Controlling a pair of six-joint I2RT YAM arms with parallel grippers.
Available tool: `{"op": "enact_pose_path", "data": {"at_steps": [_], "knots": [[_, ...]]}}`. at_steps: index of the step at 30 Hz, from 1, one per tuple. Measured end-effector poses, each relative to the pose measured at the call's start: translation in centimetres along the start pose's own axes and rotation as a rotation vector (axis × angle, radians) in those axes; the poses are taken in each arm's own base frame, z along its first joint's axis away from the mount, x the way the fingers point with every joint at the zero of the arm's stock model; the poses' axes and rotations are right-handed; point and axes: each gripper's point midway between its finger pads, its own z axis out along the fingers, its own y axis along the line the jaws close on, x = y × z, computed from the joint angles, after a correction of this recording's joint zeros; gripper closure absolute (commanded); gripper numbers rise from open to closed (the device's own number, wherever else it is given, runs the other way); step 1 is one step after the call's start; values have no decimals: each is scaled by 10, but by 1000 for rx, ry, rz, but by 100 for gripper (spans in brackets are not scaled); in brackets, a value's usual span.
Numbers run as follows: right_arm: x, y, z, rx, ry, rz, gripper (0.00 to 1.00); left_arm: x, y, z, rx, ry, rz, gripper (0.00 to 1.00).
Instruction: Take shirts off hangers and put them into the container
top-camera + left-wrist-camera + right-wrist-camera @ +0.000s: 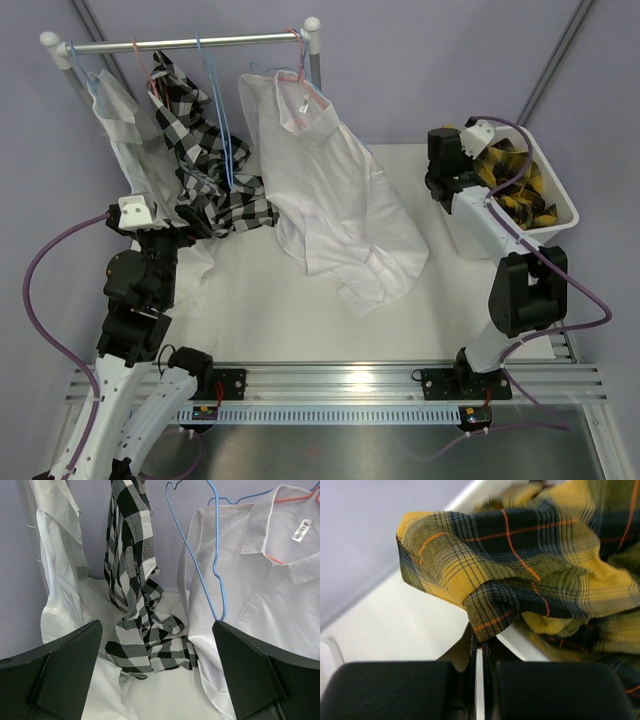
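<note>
A yellow-black plaid shirt lies in the white container at the right, with one fold draped over the rim. My right gripper is shut on the tip of that fold. On the rail hang a white shirt, a black-white checked shirt trailing onto the table, and a second white shirt on a pink hanger. A bare light blue hanger hangs between the last two. My left gripper stands wide open and empty, in front of the checked shirt.
The rail crosses the back of the table on two white posts. The hem of the big white shirt spreads over the middle of the table. Beyond the near edge of the table runs a metal track bearing both arm bases.
</note>
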Motion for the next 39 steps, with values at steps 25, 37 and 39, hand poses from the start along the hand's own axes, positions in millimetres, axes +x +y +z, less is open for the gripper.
{"op": "enact_pose_path", "data": {"at_steps": [25,37,39], "knots": [[68,-126,95,179,459,14,100,-3,2,-2,-6,-12,3,1],[44,-117,69,90,494,-15,63,-3,2,-3,-6,-12,3,1],[25,-113,53,65,471,-15,47,-3,2,-3,-6,-12,3,1]]}}
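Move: The yellow-black plaid shirt is still pinched by one fold in the shut right fingers; the rest of it already lies in the white container, whose middle is about 5 cm back, 9 cm to the right and 15 cm below that hand. Its heap sits some 5 cm back, 10 cm right and 12 cm down. The white shirt hangs roughly 27 cm left, 8 cm back and 8 cm lower. From the idle left hand the container is about 17 cm ahead, 62 cm right and 30 cm below. The pinched plaid fold is swung in an arc by the right hand: quickly up some 6 cm and about 15 cm right across the container, then steeply down nearly 20 cm into it, easing back left a little as the fingers tip about 25 degrees more downward. There they begin to part, ending a bit over a third open as the hand rises about 5 cm and draws back slightly. ##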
